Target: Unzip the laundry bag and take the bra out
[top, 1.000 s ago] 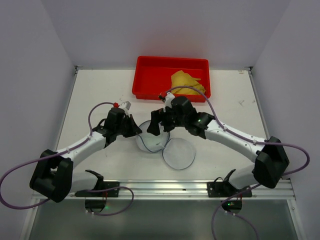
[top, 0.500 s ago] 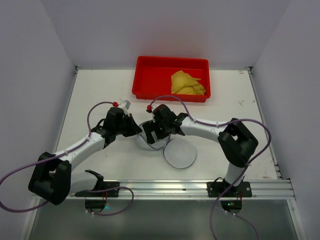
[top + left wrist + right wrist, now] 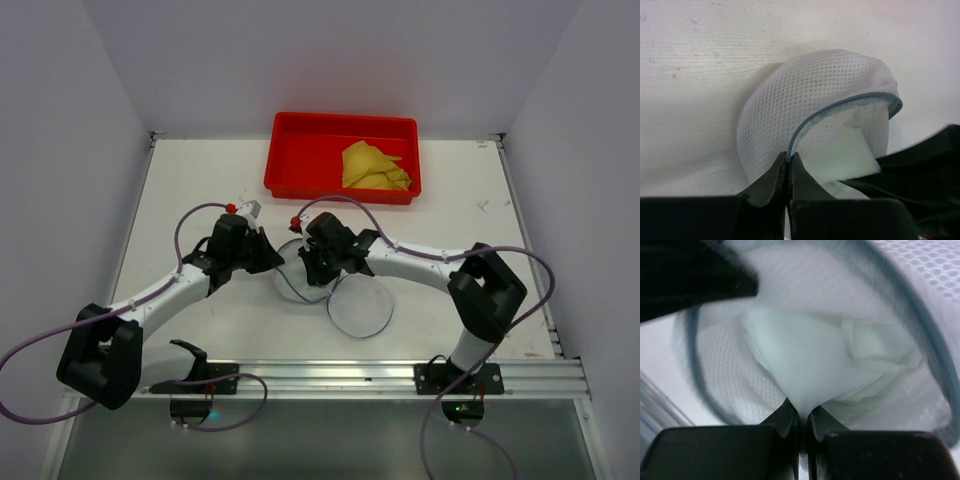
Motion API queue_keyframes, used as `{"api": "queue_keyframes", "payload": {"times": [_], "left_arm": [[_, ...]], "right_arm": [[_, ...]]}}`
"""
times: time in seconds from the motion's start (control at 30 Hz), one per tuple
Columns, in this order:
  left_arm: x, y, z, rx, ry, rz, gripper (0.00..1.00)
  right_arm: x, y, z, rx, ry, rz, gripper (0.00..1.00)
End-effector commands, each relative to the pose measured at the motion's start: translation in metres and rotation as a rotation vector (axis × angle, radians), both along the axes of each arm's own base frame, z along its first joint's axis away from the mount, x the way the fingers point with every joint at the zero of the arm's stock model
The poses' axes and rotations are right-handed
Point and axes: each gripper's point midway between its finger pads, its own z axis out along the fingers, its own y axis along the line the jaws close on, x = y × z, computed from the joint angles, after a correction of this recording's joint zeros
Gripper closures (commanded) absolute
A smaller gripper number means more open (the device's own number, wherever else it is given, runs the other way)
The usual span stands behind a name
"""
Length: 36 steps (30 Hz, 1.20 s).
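The white mesh laundry bag (image 3: 290,285) lies open at the table's middle, its second half (image 3: 360,308) flat to the right. In the left wrist view the bag (image 3: 805,110) stands as a dome, and my left gripper (image 3: 789,160) is shut on its dark zipper rim (image 3: 840,106). My left gripper (image 3: 268,258) sits at the bag's left edge. My right gripper (image 3: 308,272) reaches into the bag from the right. In the right wrist view it (image 3: 803,415) is shut on the pale white bra (image 3: 825,365) inside the mesh. The bra (image 3: 845,155) also shows inside the bag.
A red tray (image 3: 300,180) stands at the back of the table with a yellow cloth (image 3: 372,168) in it. The right arm's elbow (image 3: 488,290) rises at the right. A metal rail (image 3: 330,375) runs along the near edge.
My right gripper moved left from above the bag down into it, then shut on the bra. The left gripper kept its grip on the rim.
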Motion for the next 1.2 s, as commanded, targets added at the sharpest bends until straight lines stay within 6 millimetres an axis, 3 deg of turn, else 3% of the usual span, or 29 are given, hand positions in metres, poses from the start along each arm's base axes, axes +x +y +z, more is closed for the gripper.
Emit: {"api": "queue_keyframes", "payload": {"times": [0.0, 0.07, 0.2, 0.3, 0.33, 0.47, 0.57, 0.6, 0.63, 0.67, 0.7, 0.73, 0.77, 0.8, 0.87, 0.9, 0.97, 1.1, 1.17], "left_arm": [[0.011, 0.004, 0.014, 0.012, -0.037, 0.021, 1.0], [0.014, 0.01, 0.014, 0.035, -0.04, 0.031, 1.0], [0.014, 0.016, 0.009, 0.041, -0.024, 0.039, 1.0], [0.011, 0.009, 0.009, 0.014, -0.015, 0.005, 1.0], [0.009, 0.007, 0.008, 0.005, -0.01, -0.008, 1.0], [0.003, -0.001, 0.017, -0.033, -0.029, -0.051, 1.0], [0.0, 0.002, 0.018, -0.029, -0.045, -0.045, 1.0], [-0.002, 0.004, 0.014, -0.02, -0.036, -0.038, 1.0], [-0.003, 0.005, 0.011, -0.015, -0.027, -0.029, 1.0], [-0.005, 0.007, 0.007, -0.011, -0.017, -0.023, 1.0], [-0.008, 0.008, 0.003, -0.01, -0.005, -0.02, 1.0], [-0.009, 0.009, 0.0, -0.014, 0.007, -0.01, 1.0], [-0.011, 0.008, -0.003, -0.018, 0.013, -0.009, 1.0], [-0.014, 0.008, -0.009, -0.026, 0.023, -0.006, 1.0], [-0.018, 0.004, -0.012, -0.061, 0.047, -0.008, 1.0], [-0.019, 0.002, -0.012, -0.072, 0.047, -0.016, 1.0], [-0.023, 0.001, -0.015, -0.077, 0.06, -0.027, 1.0], [-0.022, 0.0, -0.007, -0.089, 0.042, -0.028, 1.0], [-0.02, -0.001, -0.002, -0.089, 0.027, -0.029, 1.0]], "right_arm": [[-0.018, -0.002, 0.061, 0.144, -0.079, 0.105, 1.0], [-0.029, -0.004, 0.084, 0.213, -0.109, 0.158, 1.0], [-0.053, -0.014, 0.162, 0.415, -0.239, 0.238, 1.0], [-0.053, -0.015, 0.204, 0.539, -0.326, 0.221, 1.0], [-0.049, -0.016, 0.229, 0.609, -0.376, 0.193, 1.0], [-0.014, -0.022, 0.271, 0.693, -0.513, 0.019, 1.0], [0.023, -0.024, 0.301, 0.72, -0.584, -0.104, 1.0], [0.04, -0.031, 0.323, 0.746, -0.617, -0.15, 1.0], [0.049, -0.031, 0.332, 0.769, -0.618, -0.159, 1.0], [0.066, -0.026, 0.326, 0.75, -0.609, -0.171, 1.0], [0.082, -0.034, 0.352, 0.769, -0.655, -0.204, 1.0], [0.093, -0.035, 0.357, 0.754, -0.678, -0.211, 1.0], [0.112, -0.028, 0.343, 0.719, -0.662, -0.221, 1.0], [0.126, -0.033, 0.366, 0.73, -0.707, -0.239, 1.0], [0.15, -0.031, 0.363, 0.693, -0.729, -0.254, 1.0], [0.174, -0.029, 0.355, 0.67, -0.732, -0.276, 1.0], [0.202, -0.033, 0.344, 0.642, -0.732, -0.306, 1.0], [0.272, -0.021, 0.296, 0.589, -0.689, -0.34, 1.0], [0.296, -0.02, 0.269, 0.538, -0.658, -0.346, 1.0]]}}
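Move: The right hand is already shut on the bra inside the open laundry bag; the red bin it goes to is centred about 30 cm ahead and 6 cm right, roughly level with it. The yellow cloth in the bin lies some 28 cm ahead and 13 cm right; the bag's middle is about 2 cm ahead and 3 cm left, its opened flap 5 cm back and 9 cm right. From the left hand, which pinches the bag's zip edge, the bin is about 26 cm ahead, 14 cm right and 3 cm lower. Keeping its pinch on the bra, the right hand pulls up and about 5 cm back out of the bag mouth, climbs some 25 cm, then swings about 30 cm forward towards the red bin while still rising a little and dipping at the end, the fingers tipping up from steeply down to nearly level. The left hand keeps its shut grip on the zip edge to hold the bag back, and late on eases a few centimetres back and down. ##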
